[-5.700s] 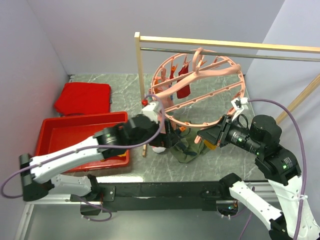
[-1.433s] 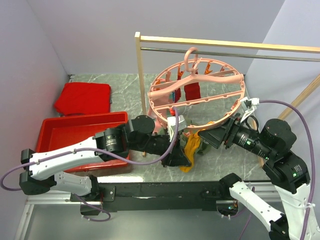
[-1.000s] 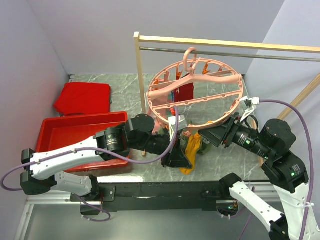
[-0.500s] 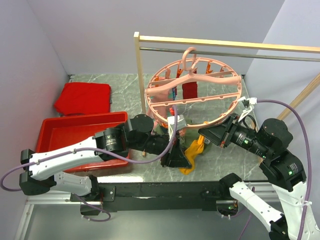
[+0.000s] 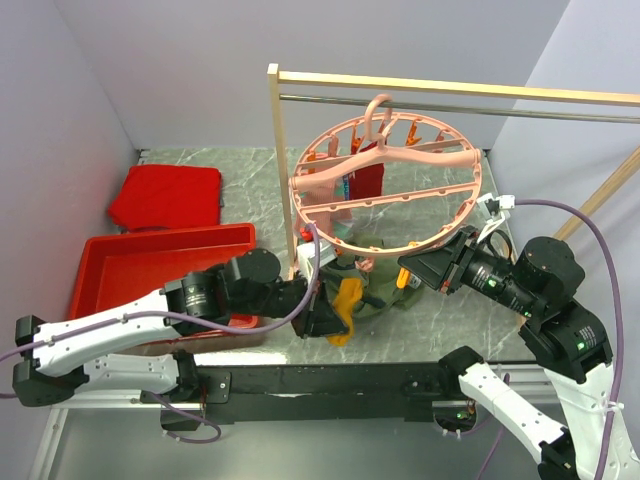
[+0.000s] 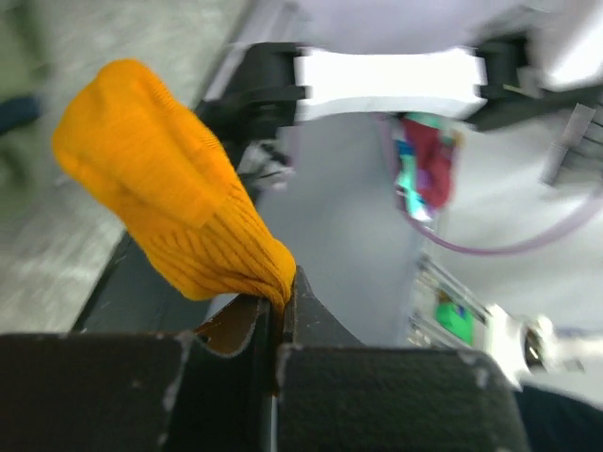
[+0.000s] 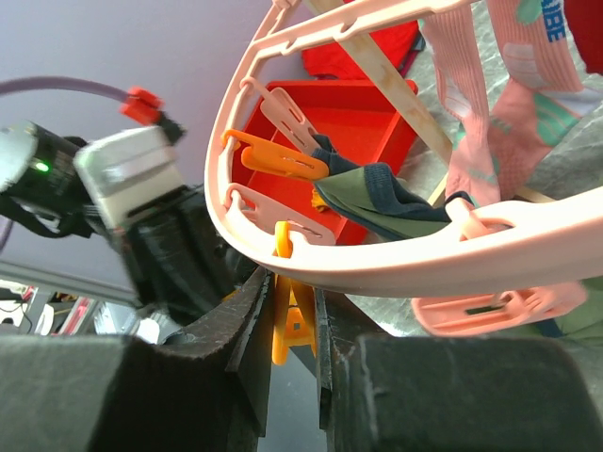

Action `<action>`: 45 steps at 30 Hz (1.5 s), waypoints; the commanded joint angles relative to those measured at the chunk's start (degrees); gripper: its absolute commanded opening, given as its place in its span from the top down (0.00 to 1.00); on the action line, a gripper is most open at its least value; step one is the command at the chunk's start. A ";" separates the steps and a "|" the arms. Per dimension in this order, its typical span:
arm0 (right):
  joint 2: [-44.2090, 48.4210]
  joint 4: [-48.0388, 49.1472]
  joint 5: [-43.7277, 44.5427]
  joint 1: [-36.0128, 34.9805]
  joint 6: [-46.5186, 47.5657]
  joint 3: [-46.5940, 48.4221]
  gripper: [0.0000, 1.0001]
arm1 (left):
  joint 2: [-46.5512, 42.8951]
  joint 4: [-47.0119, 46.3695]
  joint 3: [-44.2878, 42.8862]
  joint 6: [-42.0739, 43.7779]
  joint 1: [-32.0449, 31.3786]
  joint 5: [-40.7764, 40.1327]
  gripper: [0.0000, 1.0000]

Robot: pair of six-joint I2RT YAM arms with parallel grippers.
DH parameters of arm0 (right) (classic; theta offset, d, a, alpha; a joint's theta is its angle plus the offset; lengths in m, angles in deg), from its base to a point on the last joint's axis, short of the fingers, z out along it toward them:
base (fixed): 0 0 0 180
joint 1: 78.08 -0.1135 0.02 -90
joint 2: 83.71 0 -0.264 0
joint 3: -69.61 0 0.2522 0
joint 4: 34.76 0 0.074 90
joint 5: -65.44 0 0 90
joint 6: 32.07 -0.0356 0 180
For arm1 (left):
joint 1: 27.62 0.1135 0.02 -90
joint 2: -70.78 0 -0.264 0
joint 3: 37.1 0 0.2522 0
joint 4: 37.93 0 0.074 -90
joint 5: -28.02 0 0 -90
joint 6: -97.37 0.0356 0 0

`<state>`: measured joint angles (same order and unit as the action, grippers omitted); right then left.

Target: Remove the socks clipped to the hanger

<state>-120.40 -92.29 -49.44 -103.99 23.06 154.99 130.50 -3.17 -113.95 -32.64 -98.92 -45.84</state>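
Observation:
The salmon-pink hanger [image 5: 420, 157] hangs by its hook from the rack's rail. A red sock [image 5: 368, 180] hangs clipped at its far side, and a pink sock with teal marks [image 7: 490, 104] hangs there too. My left gripper [image 5: 325, 318] [image 6: 281, 282] is shut on the mustard yellow sock [image 5: 345, 298] [image 6: 170, 198], held free of the hanger, left of and below the ring's near edge. My right gripper [image 5: 408, 270] [image 7: 294, 282] is shut on an orange clip [image 7: 294, 320] under the near rim. A dark olive garment [image 7: 377, 202] [image 5: 380, 300] shows beneath the ring; I cannot tell whether it is clipped.
A red tray [image 5: 100, 260] stands at the left, by my left arm. A flat red slab [image 5: 165, 195] lies behind it. The wooden rack's post [image 5: 275, 150] rises beside the hanger's left edge, with its metal rail [image 5: 520, 108] across the back.
My left gripper has drawn back to the left with the yellow sock, away from the hanger's near rim. My right gripper's jaws have narrowed onto the orange clip.

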 commanded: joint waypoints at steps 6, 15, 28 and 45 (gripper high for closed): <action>-0.05 1.49 0.27 -0.28 0.33 0.20 1.00 | -7.07 13.54 5.69 -11.84 5.82 -22.72 0.99; 0.21 0.44 0.63 -0.28 0.60 0.10 1.00 | -10.77 36.21 6.14 -27.49 16.89 -37.66 0.99; 0.56 0.00 0.89 -0.28 0.60 0.10 1.00 | -6.99 50.73 7.54 -32.06 32.27 -41.54 0.80; 1.35 -3.60 2.65 -0.28 2.70 0.02 0.95 | -11.02 21.78 4.19 -15.90 38.61 -16.18 0.08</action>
<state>-120.16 -93.82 -48.70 -103.99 23.98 154.97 123.07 38.33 -109.25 -55.33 -60.39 -76.76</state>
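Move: The left hand still holds the yellow sock; the middle of the red tray lies about 40 cm to its left, 14 cm ahead and 28 cm below. The red cloth lies roughly 26 cm beyond the tray's middle. The green sock is about 8 cm ahead and 9 cm right of the left hand, some 15 cm lower. From the right hand, the tray's middle is some 60 cm left, 6 cm ahead and 36 cm below. Left hand carries the yellow sock about 27 cm left, down and forward over the tray, opens, starts back. ##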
